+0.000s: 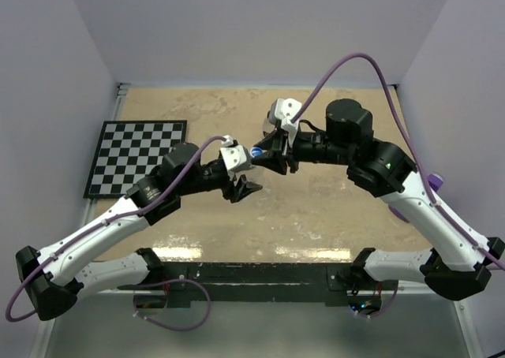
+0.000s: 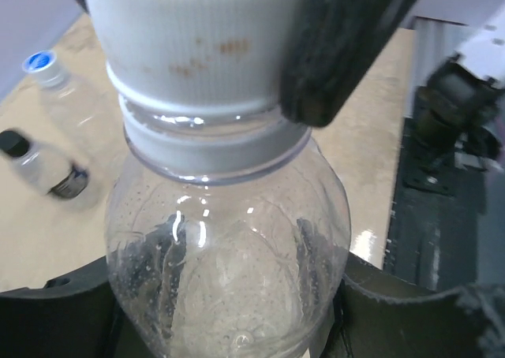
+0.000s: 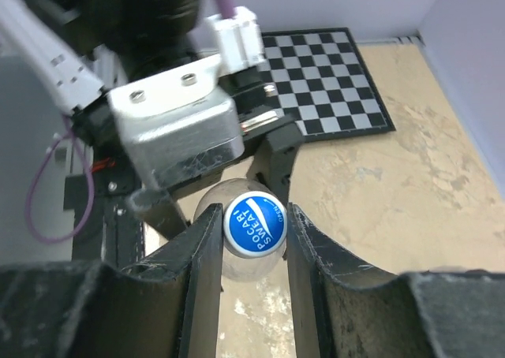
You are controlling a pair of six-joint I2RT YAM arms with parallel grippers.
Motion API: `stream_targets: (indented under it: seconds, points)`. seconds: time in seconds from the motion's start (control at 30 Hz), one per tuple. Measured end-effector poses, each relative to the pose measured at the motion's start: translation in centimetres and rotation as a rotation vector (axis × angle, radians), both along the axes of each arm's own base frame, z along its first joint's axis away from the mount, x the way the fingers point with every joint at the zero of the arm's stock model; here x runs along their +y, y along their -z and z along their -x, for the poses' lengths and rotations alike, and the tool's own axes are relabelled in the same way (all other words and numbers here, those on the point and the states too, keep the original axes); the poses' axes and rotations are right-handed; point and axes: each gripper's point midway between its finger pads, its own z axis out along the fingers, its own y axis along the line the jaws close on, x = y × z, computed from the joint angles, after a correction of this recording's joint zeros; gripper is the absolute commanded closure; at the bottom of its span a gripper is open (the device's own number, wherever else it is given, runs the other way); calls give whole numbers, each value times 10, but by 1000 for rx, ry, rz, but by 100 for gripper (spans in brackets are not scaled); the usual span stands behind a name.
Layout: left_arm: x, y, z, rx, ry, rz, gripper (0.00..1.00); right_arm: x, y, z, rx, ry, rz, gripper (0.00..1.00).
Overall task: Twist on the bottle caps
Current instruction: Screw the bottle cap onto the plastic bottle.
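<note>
My left gripper [image 2: 229, 315] is shut on the round body of a clear bottle [image 2: 229, 247], which fills the left wrist view. The bottle's white-sided cap [image 2: 189, 42] sits on its neck. In the right wrist view this bottle cap [image 3: 255, 224] shows its blue top face-on. My right gripper [image 3: 254, 218] is shut on it, one finger against each side. From above, the two grippers meet over the middle of the table at the blue cap [image 1: 257, 152]. Two more bottles rest on the table: one blue-capped [image 2: 59, 98], one black-capped [image 2: 43, 169].
A black-and-white checkerboard mat [image 1: 138, 157] lies at the table's left side, and also appears behind the left arm [image 3: 331, 74]. White walls close the table in on the left, back and right. Purple cables loop off both arms.
</note>
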Motion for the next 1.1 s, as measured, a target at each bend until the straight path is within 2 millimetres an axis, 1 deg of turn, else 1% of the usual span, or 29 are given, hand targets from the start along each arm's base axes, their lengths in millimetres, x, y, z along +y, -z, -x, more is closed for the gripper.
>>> stream_targets:
  seconds: [0.13, 0.2, 0.33, 0.43, 0.5, 0.63, 0.7, 0.77, 0.83, 0.9, 0.97, 1.03, 1.1]
  points:
    - [7, 4, -21, 4, -247, -26, 100, 4, 4, -21, 78, 129, -48, 96]
    - [12, 10, -29, 2, -367, -54, 100, 6, 10, -30, 126, 192, -74, 93]
    - [17, 23, -47, -19, -567, -99, 100, 5, 25, -48, 211, 332, -103, 92]
    - [20, 22, -56, -37, -659, -88, 100, 5, 26, -56, 238, 399, -141, 86]
    - [19, 17, -61, -52, -699, -57, 100, 5, 21, -60, 240, 424, -180, 78]
    - [17, 14, -62, -63, -711, -33, 100, 3, 15, -57, 235, 437, -221, 50]
    - [15, 12, -62, -62, -703, -21, 100, 0, 15, -53, 240, 435, -226, 41]
    - [13, 8, -61, -56, -676, -2, 100, -5, 14, -51, 237, 445, -227, 35]
    - [15, 3, -64, -37, -645, 31, 100, -11, 14, -49, 231, 443, -217, 34]
    - [27, -1, -73, -21, -631, 63, 100, -14, 15, -40, 218, 409, -196, 34]
    - [36, -2, -77, -10, -594, 76, 100, -19, 13, -34, 204, 368, -186, 34]
    - [35, -4, -74, -1, -517, 82, 100, -30, 9, -35, 177, 336, -180, 35]
    - [26, -2, -61, 6, -399, 69, 100, -43, 4, -41, 138, 321, -177, 36]
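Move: The right fingers are already shut around the blue-topped white cap, so the cap sits right at that hand's point. The left hand grips the plastic bottle's body, with the same cap about 9 cm above its hand point and some 2 cm to the right. On the table, the black-capped bottle stands roughly 20 cm ahead of the right hand, 5 cm right and 32 cm below; the capped clear bottle is 6 cm right of it. Forward together go both hands, about 6 cm with a shallow dip, the left turning the held bottle some 40 degrees counter-clockwise while the right, still pinching the cap, turns about 25 degrees clockwise. The right fingers then open and let go, backing off about 5 cm to the right; the left keeps its grip, shifts slightly left and turns partly back clockwise. ##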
